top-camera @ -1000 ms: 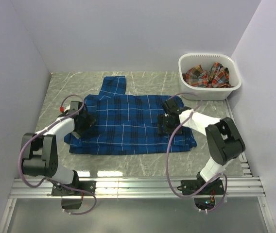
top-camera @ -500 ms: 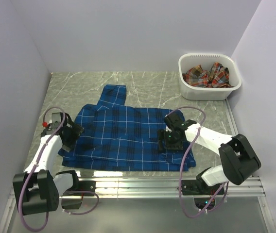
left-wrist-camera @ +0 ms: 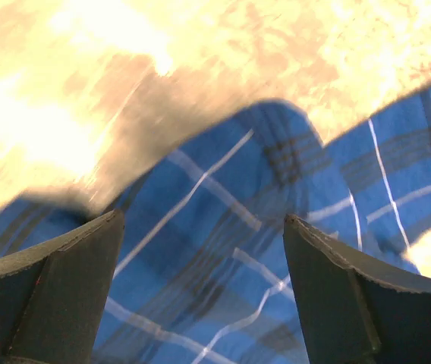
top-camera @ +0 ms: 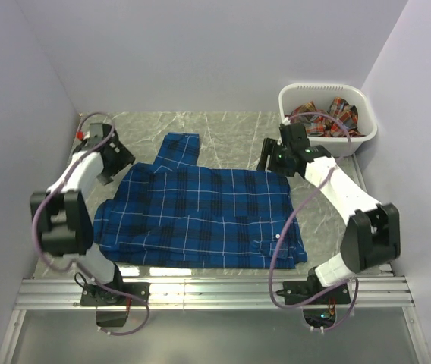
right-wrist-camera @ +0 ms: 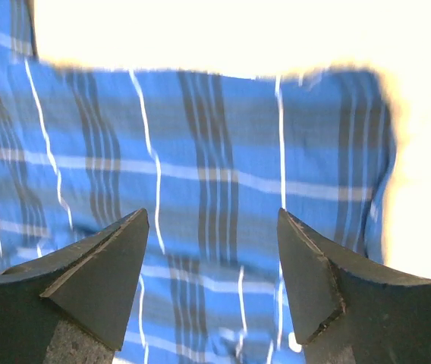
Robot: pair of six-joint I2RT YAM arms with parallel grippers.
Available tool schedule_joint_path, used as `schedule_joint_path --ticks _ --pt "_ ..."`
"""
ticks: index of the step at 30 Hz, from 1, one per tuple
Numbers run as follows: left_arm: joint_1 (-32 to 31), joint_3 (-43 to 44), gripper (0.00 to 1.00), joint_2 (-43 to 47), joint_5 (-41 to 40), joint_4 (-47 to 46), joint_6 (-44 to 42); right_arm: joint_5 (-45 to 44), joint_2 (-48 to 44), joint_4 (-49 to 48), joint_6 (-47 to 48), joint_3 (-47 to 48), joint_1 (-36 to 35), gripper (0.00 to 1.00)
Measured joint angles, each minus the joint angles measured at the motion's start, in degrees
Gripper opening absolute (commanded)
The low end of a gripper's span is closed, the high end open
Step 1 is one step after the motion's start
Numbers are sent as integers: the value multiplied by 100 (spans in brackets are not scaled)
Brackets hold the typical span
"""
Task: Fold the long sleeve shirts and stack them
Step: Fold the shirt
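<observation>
One long sleeve shirt, blue plaid (top-camera: 200,216), lies spread flat on the grey table, with a sleeve (top-camera: 179,148) pointing toward the far wall. My left gripper (top-camera: 119,161) hovers open at the shirt's far left corner; the left wrist view shows blue cloth (left-wrist-camera: 223,250) below its open gripper (left-wrist-camera: 204,227), nothing gripped. My right gripper (top-camera: 270,161) is open over the far right corner; in the right wrist view the gripper (right-wrist-camera: 212,216) stands above the flat plaid (right-wrist-camera: 215,152). A red-orange plaid shirt (top-camera: 329,115) lies crumpled in the basket.
The white plastic basket (top-camera: 325,144) stands at the far right corner, just behind my right wrist. Bare marbled table (top-camera: 231,125) runs along the back wall. An aluminium rail (top-camera: 215,288) borders the near edge, close to the shirt's hem.
The shirt slid toward the near edge and lies flatter. Both grippers left its near half and swung back to its far corners, the left one to the far left, the right one toward the basket.
</observation>
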State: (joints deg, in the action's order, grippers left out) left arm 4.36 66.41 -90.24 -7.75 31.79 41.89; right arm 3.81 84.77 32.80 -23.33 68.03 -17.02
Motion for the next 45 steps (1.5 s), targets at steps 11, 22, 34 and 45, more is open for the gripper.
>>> schedule_joint_path --ticks 11,22,34,45 --pt "-103 1506 89 -2135 50 -72 -542 -695 1681 -529 24 442 621 74" --pt "-118 1172 89 -2205 68 -74 -455 -1285 2396 -645 -409 789 664 75" --pt "-144 1145 75 -2210 -140 -28 -267 -1578 2710 -643 -581 1075 601 66" --pt "-155 710 72 -1961 -542 -50 -205 -1574 2710 -619 -555 1060 516 53"
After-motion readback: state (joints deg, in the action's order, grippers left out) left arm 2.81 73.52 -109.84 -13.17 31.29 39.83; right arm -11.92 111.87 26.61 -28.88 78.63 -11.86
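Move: The right hand hovers short of the shirt's far right corner, which lies some 8 cm ahead, 7 cm right and 13 cm below; the basket is about 14 cm beyond that corner and 15 cm to its right. The left hand is high over the shirt's far left corner, about 2 cm ahead, level sideways and 10 cm below, with the sticking-out sleeve roughly 9 cm ahead of the hand and 18 cm right. Both hands sink about 10 cm to shirt's far corners, right forward-right, left forward then back, fingers closing partway. ##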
